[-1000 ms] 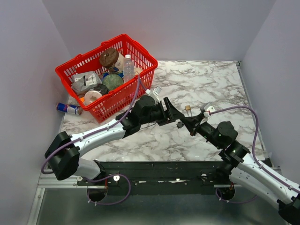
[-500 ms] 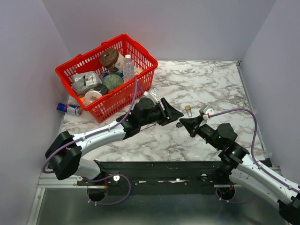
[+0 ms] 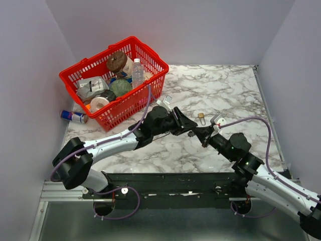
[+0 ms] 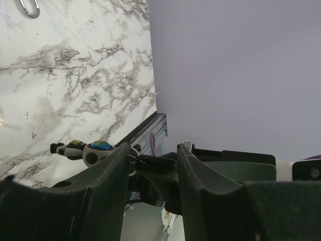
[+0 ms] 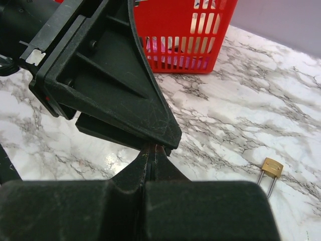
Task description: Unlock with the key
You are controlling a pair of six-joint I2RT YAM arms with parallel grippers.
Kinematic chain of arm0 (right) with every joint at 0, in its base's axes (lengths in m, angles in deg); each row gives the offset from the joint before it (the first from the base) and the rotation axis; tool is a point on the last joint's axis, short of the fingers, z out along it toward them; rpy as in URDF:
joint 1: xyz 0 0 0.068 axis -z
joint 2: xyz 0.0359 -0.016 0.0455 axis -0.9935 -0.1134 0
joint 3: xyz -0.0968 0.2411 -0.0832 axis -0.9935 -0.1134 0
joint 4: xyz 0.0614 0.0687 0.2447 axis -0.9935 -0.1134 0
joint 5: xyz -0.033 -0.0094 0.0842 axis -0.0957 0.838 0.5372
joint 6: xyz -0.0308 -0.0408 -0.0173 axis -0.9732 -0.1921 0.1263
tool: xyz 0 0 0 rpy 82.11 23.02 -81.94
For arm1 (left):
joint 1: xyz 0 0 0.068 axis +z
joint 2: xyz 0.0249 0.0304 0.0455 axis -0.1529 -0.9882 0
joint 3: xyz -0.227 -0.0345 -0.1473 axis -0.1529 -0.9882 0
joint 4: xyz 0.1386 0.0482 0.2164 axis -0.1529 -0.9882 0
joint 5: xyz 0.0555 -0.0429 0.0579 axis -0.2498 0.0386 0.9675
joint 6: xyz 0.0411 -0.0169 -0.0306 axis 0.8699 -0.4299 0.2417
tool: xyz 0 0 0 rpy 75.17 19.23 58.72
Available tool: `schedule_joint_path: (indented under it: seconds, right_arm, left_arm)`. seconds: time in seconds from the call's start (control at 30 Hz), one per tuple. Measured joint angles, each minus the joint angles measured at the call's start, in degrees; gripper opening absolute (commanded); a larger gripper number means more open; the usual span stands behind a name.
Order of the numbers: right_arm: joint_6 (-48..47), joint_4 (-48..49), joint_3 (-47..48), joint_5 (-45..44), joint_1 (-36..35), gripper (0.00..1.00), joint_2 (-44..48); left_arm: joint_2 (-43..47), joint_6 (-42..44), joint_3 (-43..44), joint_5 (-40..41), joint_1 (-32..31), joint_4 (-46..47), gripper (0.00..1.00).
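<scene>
The key is a tiny dark piece at the tip of my right gripper, whose fingers are pressed together on it. In the right wrist view the right gripper ends under a finger of the left one, which hides the key. My left gripper stands open around that tip. In the left wrist view the left gripper has the right gripper's shut fingers between its jaws, and the key lies against its left finger. The brass padlock lies on the marble, apart from both.
A red basket full of groceries stands at the back left. A can lies beside it on the table. Only the padlock's shackle shows in the left wrist view. Grey walls close in the marble table.
The left gripper has moved right onto the right gripper's tip and its jaws have narrowed. The right gripper has sunk slightly with the key.
</scene>
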Motion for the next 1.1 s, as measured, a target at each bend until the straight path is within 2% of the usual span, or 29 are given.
schedule_joint_path:
  seconds: [0.1,0.23,0.4,0.5,0.53,0.7,0.87,0.9,0.97,1.0,1.1]
  right_arm:
    - [-1.07,1.09,-0.5,-1.27,-0.68,0.01,-0.26]
    - [-2.62,3.15,-1.29,-2.45,-1.62,0.01,-0.9]
    - [-4.2,4.0,-1.55,-3.91,-2.71,0.01,-1.79]
    - [-4.94,4.2,-1.55,-5.11,-3.3,0.01,-2.27]
    - [-5.11,4.17,-1.55,-5.4,-3.52,0.01,-2.38]
    - [-5.51,3.96,-1.6,-6.51,-4.07,0.02,-3.02]
    - [-4.0,2.93,-1.57,-6.86,-4.2,0.19,-3.3]
    - [-3.15,2.82,-1.57,-6.86,-4.22,0.27,-3.32]
    - [-0.55,2.56,-1.46,-6.91,-4.26,0.37,-3.32]
    - [0.66,2.27,-1.31,-6.88,-4.33,0.46,-3.32]
    - [4.96,0.63,-0.22,-6.82,-4.61,0.61,-3.52]
  left_arm:
    - [0.0,-0.22,-0.22,0.02,0.0,0.26,0.45]
    - [-0.11,-0.46,-0.63,0.48,0.02,0.52,0.3]
    - [-0.31,-0.63,-0.79,2.12,0.24,0.66,0.18]
    - [-0.55,-0.61,-0.81,2.54,0.39,0.63,0.08]
    - [-0.68,-0.46,-0.81,2.62,0.42,0.63,0.01]
    - [-1.36,0.37,-0.81,2.91,0.46,0.59,0.0]
    - [-1.92,3.19,-0.83,2.75,0.5,0.59,0.0]
    - [-1.95,3.89,-0.85,2.62,0.5,0.63,0.0]
    - [-1.95,6.05,-1.27,2.34,0.52,1.62,0.0]
    - [-1.95,7.26,-1.77,1.92,0.72,2.67,0.0]
    - [-1.95,10.1,-3.89,-0.98,1.86,5.7,0.0]
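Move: The key is pinched at the tips of the shut right fingers, about 1 cm ahead and 1 cm to the left of the right hand point and about 1 cm below it. From the half-open left fingers the key lies some 1 cm ahead, level sideways and about 1 cm below. Its toy pendant hangs roughly 6 cm below the left hand and 1 cm back. A padlock lies on the table about 15 cm ahead of the left hand, 8 cm to its right and 20 cm down. Take the key over with the left gripper: sink it about 3 cm, easing 1 cm forward, and shut its half-open fingers on the key at the right fingertips. Lower the right gripper alongside by some 2 cm and, once the left fingers are shut, open the right ones about halfway to release the key, while the left fingertips tilt up slightly. ##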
